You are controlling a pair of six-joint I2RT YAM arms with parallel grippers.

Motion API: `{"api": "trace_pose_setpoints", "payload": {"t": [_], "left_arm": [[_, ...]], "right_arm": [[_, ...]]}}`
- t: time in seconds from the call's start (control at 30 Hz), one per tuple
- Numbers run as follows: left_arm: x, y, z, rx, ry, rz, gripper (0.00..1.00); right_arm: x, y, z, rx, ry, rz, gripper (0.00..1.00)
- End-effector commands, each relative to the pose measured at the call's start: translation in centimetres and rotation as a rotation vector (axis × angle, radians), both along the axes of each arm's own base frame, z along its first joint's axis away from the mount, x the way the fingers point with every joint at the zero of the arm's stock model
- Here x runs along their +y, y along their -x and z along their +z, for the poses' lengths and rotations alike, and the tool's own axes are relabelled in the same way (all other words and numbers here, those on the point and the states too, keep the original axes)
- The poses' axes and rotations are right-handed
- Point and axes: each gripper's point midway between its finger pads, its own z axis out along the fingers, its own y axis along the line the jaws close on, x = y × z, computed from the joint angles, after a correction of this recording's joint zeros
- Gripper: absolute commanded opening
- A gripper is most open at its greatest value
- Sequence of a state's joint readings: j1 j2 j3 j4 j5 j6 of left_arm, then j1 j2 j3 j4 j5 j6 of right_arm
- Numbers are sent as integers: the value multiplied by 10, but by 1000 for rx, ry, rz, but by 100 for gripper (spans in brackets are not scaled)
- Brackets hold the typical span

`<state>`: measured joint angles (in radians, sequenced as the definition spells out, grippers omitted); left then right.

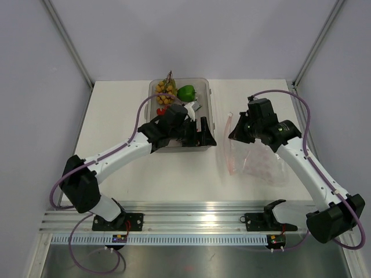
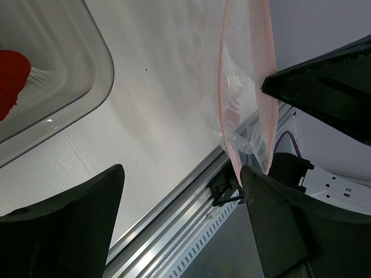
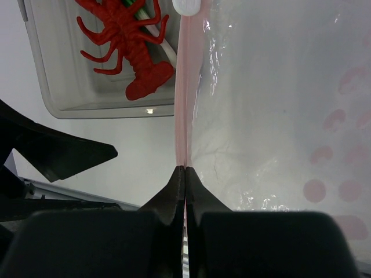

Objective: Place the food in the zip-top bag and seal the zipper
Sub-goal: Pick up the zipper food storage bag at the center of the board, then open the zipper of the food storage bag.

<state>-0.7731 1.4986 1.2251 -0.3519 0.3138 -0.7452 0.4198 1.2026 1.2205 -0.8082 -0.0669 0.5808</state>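
The food lies in a clear grey tray (image 1: 206, 95): yellow-tan balls (image 1: 165, 92), a green bell pepper (image 1: 186, 92) and the red lobster (image 3: 130, 40) resting on thin green stalks (image 3: 145, 14). My left gripper (image 1: 197, 134) hangs open over the tray's near right corner with nothing between its fingers (image 2: 64, 226). To the right, the crinkly zip-top bag (image 1: 258, 162) is lifted at its mouth. My right gripper (image 1: 235, 132) is shut on the pink zipper (image 3: 184, 116), which rises straight up from its closed tips (image 3: 185, 169). In the left wrist view the bag (image 2: 243, 87) hangs beside my right finger.
The tray's rounded corner (image 2: 87, 75) is at the upper left of the left wrist view. An aluminium rail (image 1: 191, 217) runs along the table's near edge. Frame posts (image 1: 69, 43) stand at the back corners. White tabletop (image 1: 174, 174) lies between tray and rail.
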Motion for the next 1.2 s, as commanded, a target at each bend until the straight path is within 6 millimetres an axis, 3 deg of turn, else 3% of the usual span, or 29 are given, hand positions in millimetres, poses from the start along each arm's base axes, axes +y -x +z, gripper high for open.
{"api": "trace_pose_setpoints", "payload": {"t": [0.0, 0.23, 0.4, 0.5, 0.6, 0.63, 0.7, 0.73, 0.8, 0.97, 1.0, 1.07, 1.1, 1.17], "left_arm": [[-28, -9, 48, -75, 135, -35, 84], [-54, 0, 37, -46, 118, -76, 82], [-65, -3, 9, 3, 76, -73, 74], [-68, -1, 3, 16, 68, -78, 69], [-72, -1, 1, 21, 58, -77, 52], [-73, -1, -1, 27, 48, -79, 34], [-72, -1, -4, 32, 34, -85, 17], [-70, -2, -4, 33, 30, -79, 0], [-68, -1, -5, 31, 26, -79, 0], [-62, 3, 5, 6, 33, -81, 0], [-61, 3, 5, 8, 30, -81, 0], [-61, 3, 8, 5, 35, -81, 0], [-63, 4, 11, 10, 44, -85, 0], [-64, 5, 14, 13, 54, -85, 0]], "right_arm": [[11, 3, 22, -47, -76, 16, 0], [11, 7, 27, -38, -84, 4, 0], [14, 10, 31, -38, -115, 3, 0], [12, 14, 33, -35, -114, 0, 0], [8, 17, 34, -31, -97, -4, 0], [5, 16, 32, -30, -81, -14, 0], [0, 18, 28, -16, -50, -16, 0], [-3, 17, 29, -19, -31, -22, 0], [-10, 20, 22, 14, 26, -18, 0], [-27, 22, 28, 28, 150, -31, 1], [-29, 21, 30, 24, 158, -36, 6], [-24, 19, 35, 20, 164, -24, 35], [-21, 17, 43, 1, 160, -23, 54], [-14, 15, 44, -1, 183, -16, 67]]}}
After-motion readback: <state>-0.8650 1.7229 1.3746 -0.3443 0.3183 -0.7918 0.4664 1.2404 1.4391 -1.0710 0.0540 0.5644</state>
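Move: The bag's zipper edge hangs some 9 cm to the right of the open left hand, about 1 cm ahead and 2 cm lower, still pinched in the right fingers, its middle only 2 cm back, 1 cm left and 2 cm below them. From the left hand, the clear bin's middle lies roughly 20 cm ahead, 10 cm left and 16 cm down; the lobster in it about 16 cm ahead, 8 cm left and 16 cm down. Left hand goes about 6 cm right, then 3 cm down, pinching the zipper edge; right fingers then open, rising. ##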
